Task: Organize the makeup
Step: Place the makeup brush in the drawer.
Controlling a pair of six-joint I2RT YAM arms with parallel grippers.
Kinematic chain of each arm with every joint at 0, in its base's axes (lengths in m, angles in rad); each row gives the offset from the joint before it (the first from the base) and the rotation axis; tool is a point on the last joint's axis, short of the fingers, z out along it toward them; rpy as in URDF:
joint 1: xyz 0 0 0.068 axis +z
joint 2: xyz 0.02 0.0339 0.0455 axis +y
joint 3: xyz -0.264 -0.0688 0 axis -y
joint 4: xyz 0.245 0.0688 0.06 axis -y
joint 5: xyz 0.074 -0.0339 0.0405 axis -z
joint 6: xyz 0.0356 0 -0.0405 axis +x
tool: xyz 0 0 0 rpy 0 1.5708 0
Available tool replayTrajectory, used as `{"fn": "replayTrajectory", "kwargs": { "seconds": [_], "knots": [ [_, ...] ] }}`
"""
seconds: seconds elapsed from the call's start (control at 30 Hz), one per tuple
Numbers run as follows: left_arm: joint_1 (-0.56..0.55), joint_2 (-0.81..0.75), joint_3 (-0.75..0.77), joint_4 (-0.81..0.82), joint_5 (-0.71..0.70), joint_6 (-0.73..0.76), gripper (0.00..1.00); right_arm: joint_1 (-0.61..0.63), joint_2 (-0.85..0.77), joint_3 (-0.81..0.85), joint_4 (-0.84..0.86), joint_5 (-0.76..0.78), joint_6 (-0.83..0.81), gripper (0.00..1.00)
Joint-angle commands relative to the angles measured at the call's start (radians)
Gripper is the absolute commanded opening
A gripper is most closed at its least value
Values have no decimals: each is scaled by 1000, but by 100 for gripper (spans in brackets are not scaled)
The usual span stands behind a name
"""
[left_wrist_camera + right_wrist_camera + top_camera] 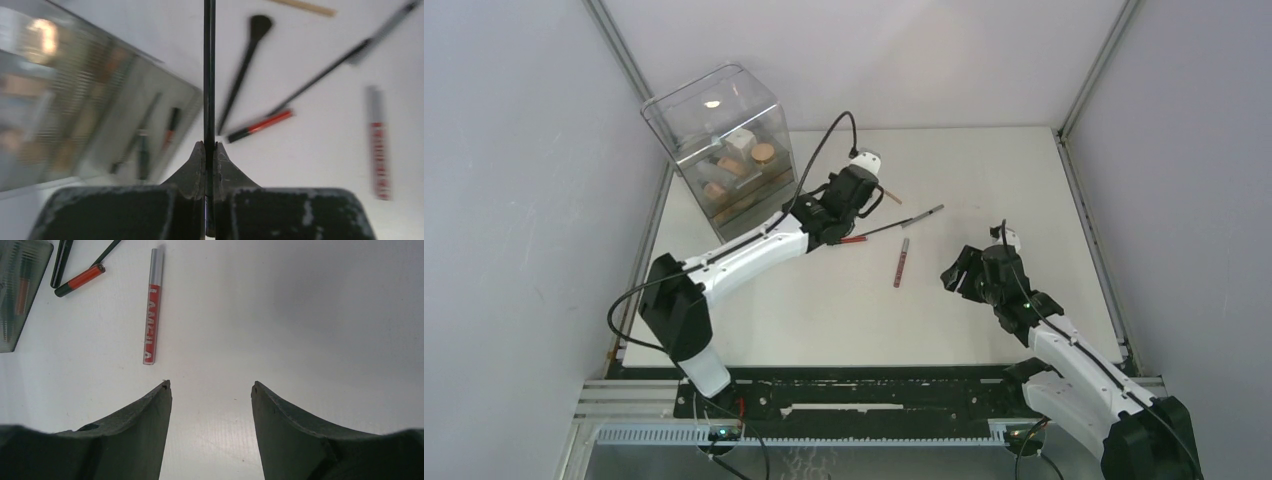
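Observation:
My left gripper (210,145) is shut on a thin black brush handle (209,75) that runs straight up between its jaws; in the top view this gripper (856,192) hangs beside the clear box. On the table lie a black brush (245,70), a long thin brush (340,65), a red-and-black pencil (260,125), a red lip tube (379,145) and a wooden stick (302,5). My right gripper (211,385) stands open over bare table, with nothing between its fingers. The lip tube (152,305) lies ahead of it to the left.
The big clear plastic box (724,150) stands at the back left with compacts and small items inside; its wall (75,100) fills the left of the left wrist view. Grey walls enclose the table on three sides. The right arm (1064,350) reaches in from the near right.

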Motion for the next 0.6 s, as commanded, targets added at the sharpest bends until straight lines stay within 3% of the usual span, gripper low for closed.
{"fn": "replayTrajectory", "kwargs": {
  "seconds": [0.0,0.27,0.43,0.47,0.53,0.57],
  "knots": [
    [41,-29,-111,114,-250,488,5,-4,0,14,54,-2,0,67],
    [195,16,-231,287,-406,623,15,-6,-23,14,24,11,-2,67],
    [266,49,-255,391,-354,644,22,-7,-42,14,8,17,2,67],
    [276,64,-246,393,-348,643,27,-7,-44,14,5,16,3,67],
    [286,96,-208,349,-360,621,62,-7,-47,14,3,15,8,67],
    [290,106,-185,322,-366,604,66,-7,-49,14,2,16,10,67]
  ]
}}
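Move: The left hand, up in the air with the thin black makeup brush pinched in its fingers, has the middle of the open drawer about 15 cm to its left, roughly level in reach (1 cm ahead) and some 12 cm below. The clear case stands about 27 cm left and 10 cm ahead. On the table 17 cm below lie the fluffy brush, 3 cm ahead and 1 cm right, and the red-black pencil, 3 cm back and 1 cm right. From the right hand the drawer is some 47 cm left, 13 cm ahead. Still pinching the thin brush at first, the left hand carries it about 18 cm left and some 6 cm forward, away from the fluffy brush to over the inner part of the open drawer, sinking a few centimetres after a slight rise. The wrist rolls about 40 degrees, left side up, and the fingers open roughly halfway to let go of the brush close over the drawer. ##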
